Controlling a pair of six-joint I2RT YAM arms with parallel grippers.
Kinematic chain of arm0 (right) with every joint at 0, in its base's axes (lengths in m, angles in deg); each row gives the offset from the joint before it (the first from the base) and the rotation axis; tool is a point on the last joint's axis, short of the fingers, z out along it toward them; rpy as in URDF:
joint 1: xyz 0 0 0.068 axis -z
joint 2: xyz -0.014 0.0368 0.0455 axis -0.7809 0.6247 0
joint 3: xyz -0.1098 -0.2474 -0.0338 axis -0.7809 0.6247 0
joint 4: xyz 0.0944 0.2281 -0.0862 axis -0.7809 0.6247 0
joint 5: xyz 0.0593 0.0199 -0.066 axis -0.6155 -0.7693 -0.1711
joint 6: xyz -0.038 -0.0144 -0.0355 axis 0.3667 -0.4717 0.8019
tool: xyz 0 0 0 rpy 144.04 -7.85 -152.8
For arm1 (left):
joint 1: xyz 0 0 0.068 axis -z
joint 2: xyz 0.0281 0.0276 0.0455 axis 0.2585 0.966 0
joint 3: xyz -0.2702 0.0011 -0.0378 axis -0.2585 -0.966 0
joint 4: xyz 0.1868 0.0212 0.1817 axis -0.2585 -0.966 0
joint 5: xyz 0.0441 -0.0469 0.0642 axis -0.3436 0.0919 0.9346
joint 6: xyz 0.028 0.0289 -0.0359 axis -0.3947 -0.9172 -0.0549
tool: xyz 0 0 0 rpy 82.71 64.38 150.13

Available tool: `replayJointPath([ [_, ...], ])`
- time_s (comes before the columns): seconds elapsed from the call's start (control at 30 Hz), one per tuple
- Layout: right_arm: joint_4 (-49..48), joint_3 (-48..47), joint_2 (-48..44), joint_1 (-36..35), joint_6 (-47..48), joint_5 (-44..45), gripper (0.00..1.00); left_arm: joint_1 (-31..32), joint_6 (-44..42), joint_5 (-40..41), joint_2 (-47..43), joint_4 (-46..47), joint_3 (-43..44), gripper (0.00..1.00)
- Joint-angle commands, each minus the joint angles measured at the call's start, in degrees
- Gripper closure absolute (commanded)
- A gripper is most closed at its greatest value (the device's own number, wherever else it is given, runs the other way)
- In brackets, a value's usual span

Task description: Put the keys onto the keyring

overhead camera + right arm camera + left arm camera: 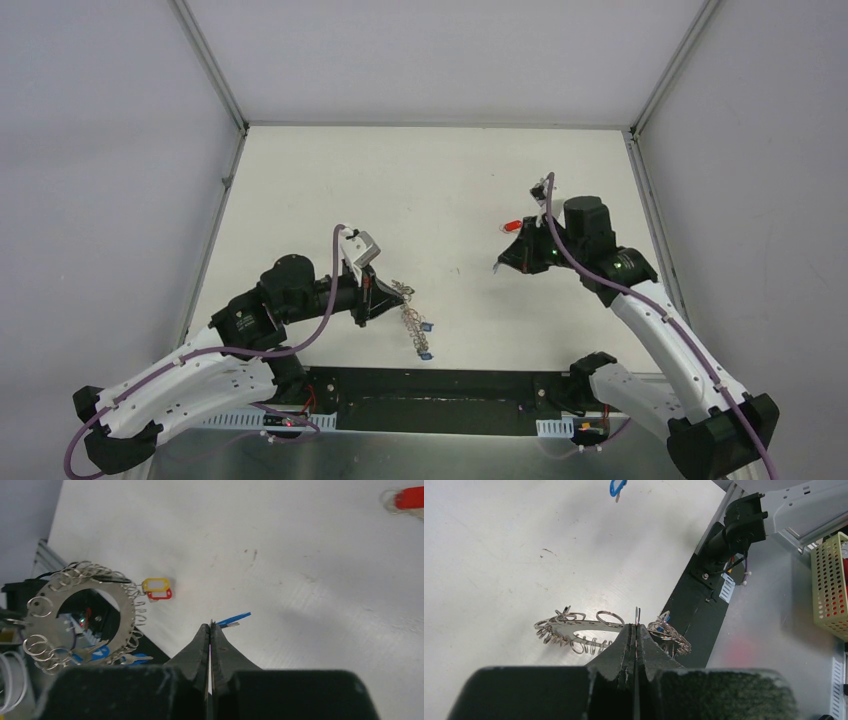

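Observation:
The keyring [574, 625], a flat grey ring with many wire loops, stands on edge over the table's front edge [412, 318]. My left gripper [637, 625] is shut on one of its wire loops. Tagged keys hang from it: yellow [156, 584], red [161, 595] and blue [100, 653]. My right gripper [211, 625] is shut on the blue key [235, 618], held edge-on above the table, to the right of the keyring [82, 611]. The blue key also shows at the top of the left wrist view [616, 486]. The red key [512, 226] lies on the table beside my right gripper [500, 264].
White enclosure walls stand along the left, far and right edges of the table [430, 190]. A black base plate [430, 395] runs along the near edge between the arm bases. A green perforated basket [829, 585] sits off the table.

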Motion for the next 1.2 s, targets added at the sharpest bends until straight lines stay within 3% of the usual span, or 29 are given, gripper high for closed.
replayJointPath([
  [0.0, -7.09, -2.37, 3.09, 0.08, -2.77, -16.92, 1.00, -0.19, -2.79, -2.70, -0.53, 4.46, 2.53, 1.00],
  [0.33, -13.63, -3.24, 7.33, -5.59, -5.02, -27.24, 1.00, -0.17, -7.38, -8.82, -0.31, 8.55, 1.89, 1.00],
  [0.7, -15.81, -8.47, 10.91, -17.39, -3.76, -29.69, 1.00, -0.16, -11.50, -11.01, 0.03, 11.67, 1.54, 1.00],
  [1.17, -15.40, -11.45, 12.81, -25.41, 0.71, -33.35, 1.00, -0.20, -11.15, -10.75, 0.33, 11.73, 1.56, 1.00],
])
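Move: My right hand holds a blue-tagged key. The small ring pinched in my left fingertips, where that key is going, lies roughly 20 cm to its left, 10 cm back and 5 cm higher. The big keyring hangs from that ring, its middle some 5 cm farther back, 2 cm to the right of it and 4 cm below. A red-tagged key lies about 17 cm ahead of my right hand, 5 cm to its right and 17 cm down. From my left hand, the blue-tagged key is about 19 cm right, 10 cm ahead and 5 cm below. I sweep the blue-tagged key left and back with my right hand, about 14 cm left and 13 cm back, leftward first, rising some 6 cm towards the ring in my left fingertips. That wrist swings roughly 50 degrees counter-clockwise while its fingers tip up towards level. My left hand keeps its pinch, eases up a couple of centimetres and slightly back and right, turning some 10 degrees clockwise with a small roll. Both grippers stay shut. ##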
